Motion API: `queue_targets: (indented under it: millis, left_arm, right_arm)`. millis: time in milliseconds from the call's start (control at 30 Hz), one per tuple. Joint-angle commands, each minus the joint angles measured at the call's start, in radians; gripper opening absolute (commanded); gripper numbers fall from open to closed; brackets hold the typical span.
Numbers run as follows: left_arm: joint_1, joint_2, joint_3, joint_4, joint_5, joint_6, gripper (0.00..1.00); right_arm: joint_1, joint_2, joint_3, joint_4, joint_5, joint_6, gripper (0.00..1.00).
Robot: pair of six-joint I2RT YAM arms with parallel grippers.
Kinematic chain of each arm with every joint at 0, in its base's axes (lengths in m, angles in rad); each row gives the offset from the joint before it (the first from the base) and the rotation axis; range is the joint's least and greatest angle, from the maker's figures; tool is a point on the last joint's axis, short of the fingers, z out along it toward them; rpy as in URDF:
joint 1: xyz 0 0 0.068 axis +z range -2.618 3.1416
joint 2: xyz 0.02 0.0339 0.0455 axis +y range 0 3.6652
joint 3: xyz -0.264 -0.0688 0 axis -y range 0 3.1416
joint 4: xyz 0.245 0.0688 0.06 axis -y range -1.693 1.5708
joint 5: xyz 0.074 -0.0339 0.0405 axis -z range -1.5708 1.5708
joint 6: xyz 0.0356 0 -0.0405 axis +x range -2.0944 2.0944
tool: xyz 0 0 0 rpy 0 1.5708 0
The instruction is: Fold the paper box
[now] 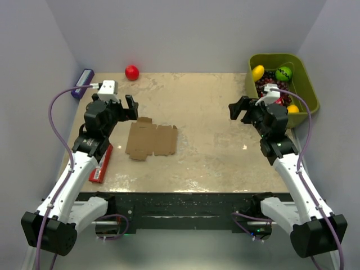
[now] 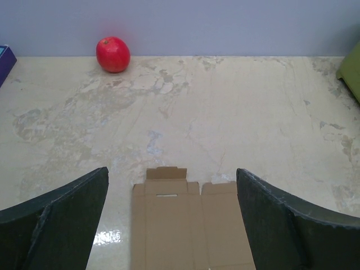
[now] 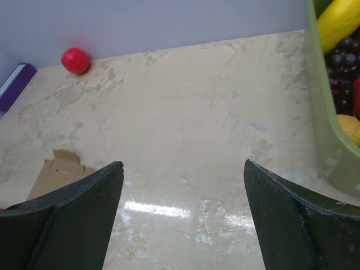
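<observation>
The paper box [image 1: 151,140] lies unfolded and flat on the table, left of centre, a plain brown blank with tabbed flaps. My left gripper [image 1: 131,107] hovers just behind its left end, open, nothing between its fingers; its wrist view shows the paper box [image 2: 188,222] below, between the two dark fingers [image 2: 62,216]. My right gripper [image 1: 238,109] hangs open over bare table at the right, well away from the blank. Only a corner of the paper box [image 3: 59,169] shows at the left edge of the right wrist view.
A red ball [image 1: 131,72] rests at the back wall. A purple-blue box [image 1: 82,83] sits at the far left edge. A flat red packet [image 1: 101,165] lies under the left arm. A green bin [image 1: 306,84] holding fruit stands at the back right.
</observation>
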Motion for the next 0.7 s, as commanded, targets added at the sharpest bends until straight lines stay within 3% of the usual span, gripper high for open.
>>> queue_targets:
  millis: [0,100,233,367,500,667]
  left_arm:
    - [0.002,-0.015,-0.005,0.052,0.069,0.031,0.99]
    - [0.002,-0.002,-0.012,0.057,0.143,0.056,0.99]
    - [0.002,0.011,-0.008,0.059,0.221,0.067,1.00]
    - [0.002,0.021,-0.010,0.066,0.250,0.030,0.99]
    - [0.004,0.054,0.005,0.054,0.294,-0.001,0.99]
    - [0.005,0.058,0.018,0.017,0.219,0.008,1.00]
  right_arm:
    - [0.090,0.065,0.040,-0.024,-0.045,-0.017,0.90]
    - [0.203,0.120,0.033,-0.003,-0.019,0.023,0.87]
    - [0.263,0.281,-0.042,0.201,-0.212,0.179,0.77]
    - [0.366,0.438,-0.009,0.292,-0.208,0.244,0.75]
    - [0.372,0.594,0.007,0.389,-0.298,0.339,0.72]
    - [0.372,0.723,0.016,0.433,-0.309,0.394,0.67]
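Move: The flat paper box lies about 37 cm to the left of my right hand, some 4 cm farther out and roughly 28 cm below. From my left hand it is about 4 cm ahead, 7 cm to the right and 28 cm down. Also counted from the left hand, the red carton is some 17 cm left and 10 cm back, and the red apple about 40 cm ahead and 6 cm left. I sweep my right hand left and down towards the right side of the box, about 21 cm across and 19 cm lower, swinging the fingers counter-clockwise, tipping them down some 30 degrees and partly narrowing them. My left hand eases about 4 cm right, turning clockwise, then starts to sink, fingers wide open. Neither hand touches anything. ##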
